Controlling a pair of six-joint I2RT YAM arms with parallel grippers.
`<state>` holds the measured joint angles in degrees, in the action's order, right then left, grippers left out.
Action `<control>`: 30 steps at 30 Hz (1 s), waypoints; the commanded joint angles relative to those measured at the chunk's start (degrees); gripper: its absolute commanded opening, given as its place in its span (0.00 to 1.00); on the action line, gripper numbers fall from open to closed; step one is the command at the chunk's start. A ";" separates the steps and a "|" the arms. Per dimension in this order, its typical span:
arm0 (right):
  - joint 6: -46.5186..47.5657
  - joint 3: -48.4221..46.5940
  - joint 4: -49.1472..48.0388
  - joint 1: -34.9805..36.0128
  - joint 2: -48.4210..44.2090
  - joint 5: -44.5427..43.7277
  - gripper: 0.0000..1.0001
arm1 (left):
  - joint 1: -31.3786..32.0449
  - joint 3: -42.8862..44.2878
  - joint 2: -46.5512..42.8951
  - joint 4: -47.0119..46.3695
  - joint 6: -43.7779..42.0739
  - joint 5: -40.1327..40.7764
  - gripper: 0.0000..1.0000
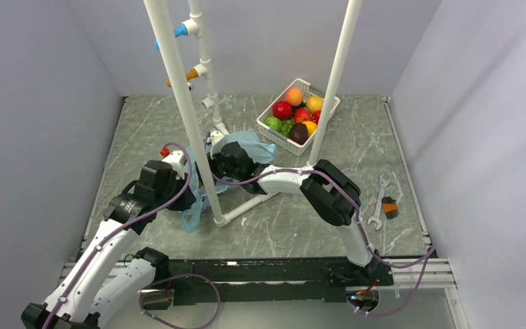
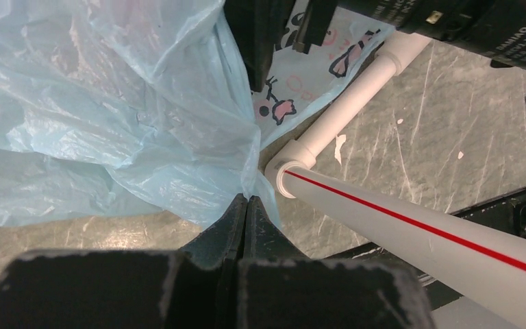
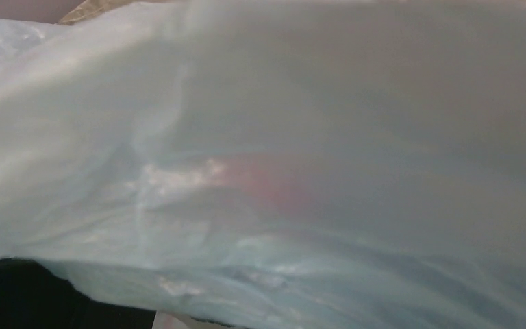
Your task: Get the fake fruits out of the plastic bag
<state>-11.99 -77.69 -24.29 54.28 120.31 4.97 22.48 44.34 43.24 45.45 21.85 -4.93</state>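
The light-blue plastic bag [image 1: 257, 147] lies crumpled at the table's middle around a white pipe post. My left gripper [image 2: 248, 200] is shut on a pinch of the bag's [image 2: 109, 103] thin edge, close to a pipe elbow. My right gripper's dark head [image 1: 233, 161] is pushed into the bag, and its fingers are hidden. Bag film [image 3: 315, 103] fills the right wrist view, with a blurred reddish shape [image 3: 274, 185] showing through it, perhaps a fake fruit. A small red ball [image 1: 165, 151] sits on the table by the left arm.
A white PVC pipe frame [image 1: 185, 103] stands through the work area, with a red-striped pipe [image 2: 411, 219] right beside my left fingers. A white slotted basket [image 1: 329, 103] of mixed fruits sits at the back right. A wrench [image 1: 381, 199] and a small orange-black part [image 1: 389, 205] lie at right.
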 commanded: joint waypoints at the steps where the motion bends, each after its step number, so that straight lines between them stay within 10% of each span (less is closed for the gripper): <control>1: 2.94 -4.09 0.03 0.71 1.97 -0.55 0.86 | 0.16 0.14 -0.74 -1.98 -0.71 -0.79 0.00; 30: -0.14 -4.25 3.66 1.07 -0.94 0.40 0.39 | 0.19 -0.13 -1.84 -1.79 -0.05 0.77 0.00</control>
<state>-12.23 -82.78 -18.81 54.96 125.54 6.00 22.48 44.25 42.39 44.95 21.89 -4.67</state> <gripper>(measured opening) 0.392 0.010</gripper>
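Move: The red fruit, inside the bag, lies about 6 cm below the right hand, some 2 cm to its left and 1 cm farther out. The foot of the near upright pipe is roughly 13 cm back and 8 cm to this hand's right, and the bag's loose handle some 12 cm back, 1 cm to the left. From the left hand, which pinches the bag's edge, the red fruit is about 11 cm ahead and 2 cm right, well below. The right hand, already reaching into the bag with its fingers spread, sinks about 3.5 cm towards the red fruit in two dips, drifting some 2 cm left on the way and then easing about 1 cm back to the right, while its fingers close from nearly wide open to somewhat under half, around the red fruit. The left hand stays put, fingers still shut on the bag's edge, and keeps it held up against the right hand's reach. ##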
